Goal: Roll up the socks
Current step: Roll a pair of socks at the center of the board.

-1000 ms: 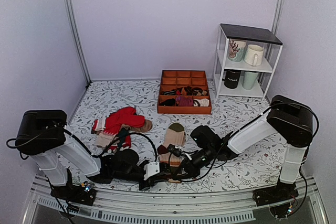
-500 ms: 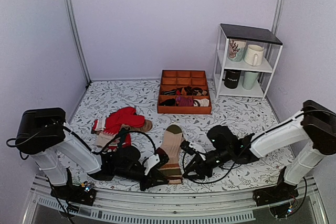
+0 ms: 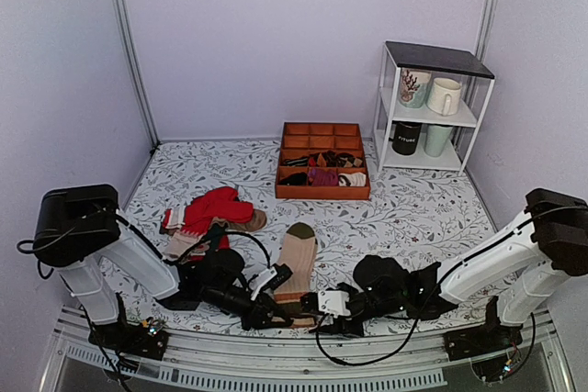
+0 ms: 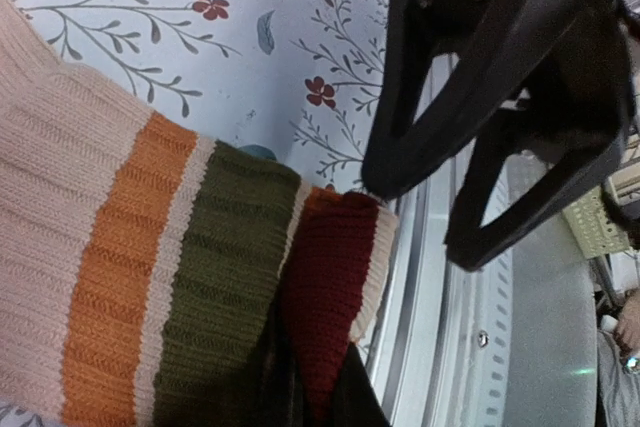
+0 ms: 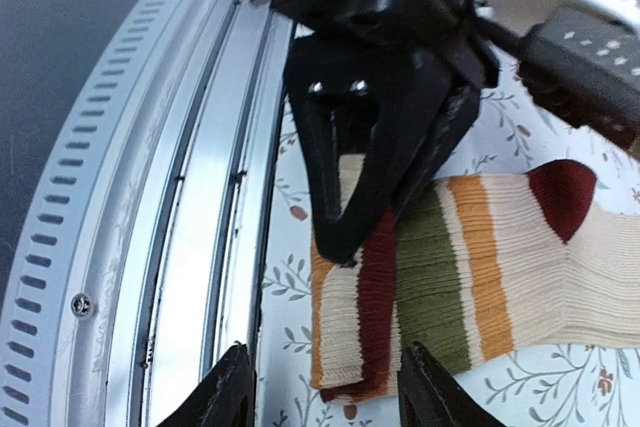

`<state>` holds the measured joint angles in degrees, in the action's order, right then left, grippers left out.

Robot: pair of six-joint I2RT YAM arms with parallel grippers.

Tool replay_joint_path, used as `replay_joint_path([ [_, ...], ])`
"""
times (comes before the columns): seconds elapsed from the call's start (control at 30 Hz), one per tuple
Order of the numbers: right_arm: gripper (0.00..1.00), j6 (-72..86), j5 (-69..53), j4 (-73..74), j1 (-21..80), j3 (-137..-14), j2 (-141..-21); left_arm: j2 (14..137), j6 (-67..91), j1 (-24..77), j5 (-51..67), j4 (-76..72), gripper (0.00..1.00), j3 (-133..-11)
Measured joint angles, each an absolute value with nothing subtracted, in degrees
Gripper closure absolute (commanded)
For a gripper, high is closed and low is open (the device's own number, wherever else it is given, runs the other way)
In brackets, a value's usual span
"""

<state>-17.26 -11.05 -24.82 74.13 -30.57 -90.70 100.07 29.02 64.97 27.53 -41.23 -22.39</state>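
Note:
The socks (image 3: 298,254) lie lengthwise near the table's front edge, with the olive toe pointing away. In the left wrist view the socks (image 4: 150,247) show beige ribbing, orange and olive stripes and the maroon cuff. My left gripper (image 4: 305,392) is shut on that cuff. The right wrist view shows the cuff end of the socks (image 5: 400,307) folded over once, with the left gripper (image 5: 350,237) pinching it from above. My right gripper (image 5: 330,397) is open, one fingertip on each side of the folded end and not touching it. From above, the left gripper (image 3: 273,308) and right gripper (image 3: 310,305) meet at the sock's near end.
A metal rail (image 5: 190,207) runs along the table's edge just beside the cuff. Bright red socks (image 3: 216,208) lie to the left. An orange compartment box (image 3: 322,192) with small sock bundles stands behind. A white shelf (image 3: 386,98) with mugs is at the back right.
My right gripper has opened, let go of the sock, swung out to the right and come back low at the cuff end. The left gripper stays shut on the cuff.

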Motion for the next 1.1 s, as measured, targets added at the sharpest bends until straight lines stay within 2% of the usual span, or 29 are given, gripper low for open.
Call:
replay_joint_path([
  [0.23,0.5,-19.4,-7.1,-25.0,76.2,-31.7,-94.2,101.6,29.6,64.8,29.4,-43.0,1.0,-22.7],
  [0.5,0.77,-19.7,-5.8,-24.3,76.2,-33.4,-96.6,101.7,29.6,64.6,29.6,-43.2,1.0,-22.7],
  [0.6,0.84,-18.8,-5.9,-24.1,76.4,-33.6,-97.2,101.8,29.6,64.3,29.8,-43.3,1.0,-22.7],
  [0.7,0.86,-17.2,-6.0,-23.5,76.5,-34.0,-97.2,102.0,29.6,64.1,30.2,-43.4,0.82,-22.7],
  [0.83,0.87,-13.5,-7.4,-22.1,76.4,-34.8,-97.2,99.4,28.5,64.2,28.8,-42.6,0.79,-21.5],
  [0.93,0.87,-9.6,-10.6,-21.3,75.3,-35.0,-97.2,91.8,25.9,64.8,23.7,-38.3,0.77,-18.1],
  [1.0,0.87,-7.0,-13.8,-20.8,74.0,-35.0,-97.2,85.3,23.3,65.3,19.9,-35.7,0.68,-15.6],
  [1.1,0.87,-2.1,-19.6,-21.3,70.9,-35.2,-98.8,76.2,17.8,66.4,14.9,-34.8,0.68,-13.8],
])
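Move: The striped sock's rolled cuff lies across the sock. Its right end is about 3 cm below the open right hand and 1 cm to its left, straight across, while the left hand already pinches the left end, with the right end some 5 cm to its right. From the right hand, the dark red heel patch lies roughly 12 cm ahead and 9 cm left, the olive toe 28 cm ahead and 4 cm left. The rolled cuff's right end is taken by the right hand, which sinks about 3 cm onto it, closes and pinches it, then turns some 25 degrees in place, the top going over towards the toe. The left hand stays put, still pinching, until late; then it opens partway, comes free of the left end and pulls up about 5 cm and out to the left. ##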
